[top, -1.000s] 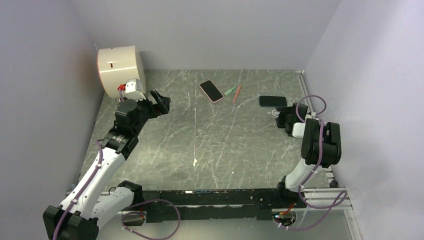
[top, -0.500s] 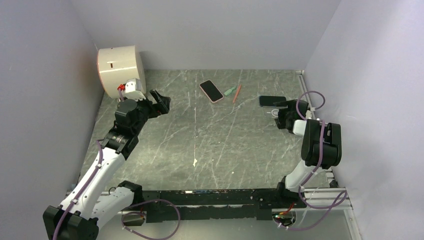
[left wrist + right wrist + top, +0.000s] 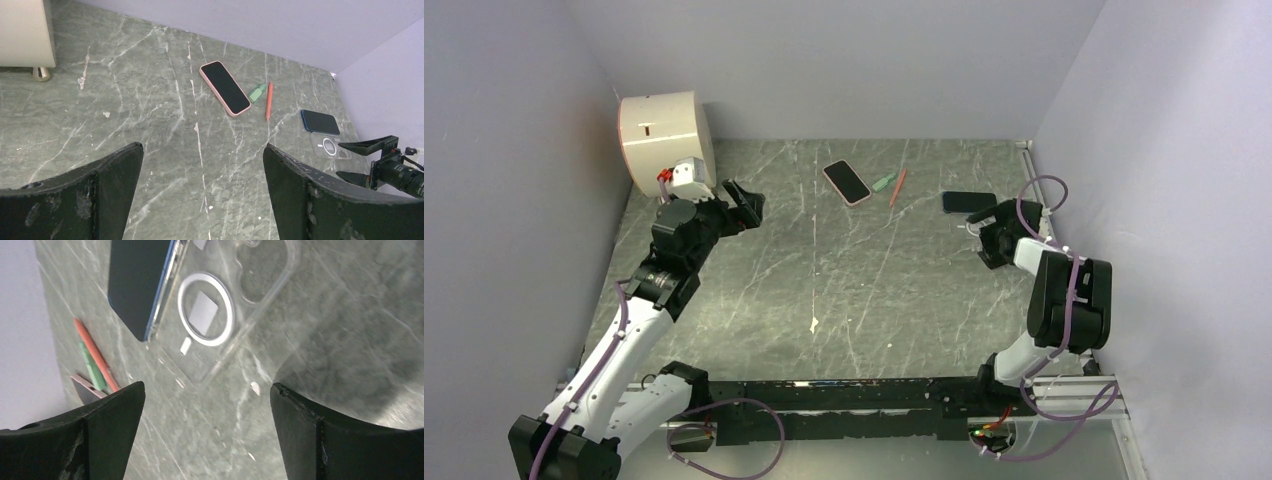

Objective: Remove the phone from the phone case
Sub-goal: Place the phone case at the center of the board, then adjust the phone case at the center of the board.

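Observation:
A dark blue phone lies flat at the table's far right. Beside it, touching its edge, lies a clear phone case with a white ring on its back and nothing inside. My right gripper stands open just short of the case and holds nothing. My left gripper hangs open over the left part of the table, far from both, with only table between its fingers.
A second phone in a pink case lies at the back middle. Next to it lie a green marker and an orange pen. A white drum-shaped device stands back left. Walls close in on three sides.
My right gripper's jaws have spread wide and the arm has shifted a little toward the front. The left arm has stayed put.

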Robot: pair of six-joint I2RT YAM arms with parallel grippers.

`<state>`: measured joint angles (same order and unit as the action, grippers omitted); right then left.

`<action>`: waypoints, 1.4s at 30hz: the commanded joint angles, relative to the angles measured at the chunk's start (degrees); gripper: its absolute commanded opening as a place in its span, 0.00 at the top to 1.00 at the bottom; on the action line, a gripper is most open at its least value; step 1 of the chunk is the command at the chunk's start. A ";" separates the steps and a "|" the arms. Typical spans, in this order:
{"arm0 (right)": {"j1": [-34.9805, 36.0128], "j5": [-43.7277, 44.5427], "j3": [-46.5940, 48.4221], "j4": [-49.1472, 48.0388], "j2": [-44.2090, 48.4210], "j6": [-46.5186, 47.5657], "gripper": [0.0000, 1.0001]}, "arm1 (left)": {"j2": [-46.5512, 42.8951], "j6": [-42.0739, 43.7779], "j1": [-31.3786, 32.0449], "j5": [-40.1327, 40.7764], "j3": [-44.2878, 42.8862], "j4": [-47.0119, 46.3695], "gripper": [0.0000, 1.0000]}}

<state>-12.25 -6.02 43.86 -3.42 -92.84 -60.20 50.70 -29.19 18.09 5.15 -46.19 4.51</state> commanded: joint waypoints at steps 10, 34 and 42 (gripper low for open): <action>10.19 10.52 11.28 7.89 4.42 33.26 0.01 | 0.41 0.36 0.02 -1.71 -0.36 -2.02 0.06; 25.32 9.08 37.12 6.44 -22.27 45.51 0.01 | 1.43 0.63 0.02 -1.30 -0.04 -2.58 0.06; 22.72 8.69 39.35 8.99 -26.25 43.15 0.01 | 1.51 0.63 0.02 -1.35 0.05 -2.74 0.06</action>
<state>12.40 2.35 80.68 4.23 -118.39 -16.03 52.38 -29.19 18.09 4.19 -46.17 4.10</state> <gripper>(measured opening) 0.989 0.938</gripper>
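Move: The pink phone case lies about 32 cm left of the open right hand, 19 cm ahead and some 2 cm lower. At the same level, the red stick is 18 cm left and 17 ahead, the green tool 21 left and 19 ahead, and the dark phone 13 ahead, 2 right. From the left hand, the pink case is 24 cm ahead, 17 right and 26 below. Rolling, the open right hand lifts, sweeps 15 cm left and 12 forward, then sinks by the red stick. ##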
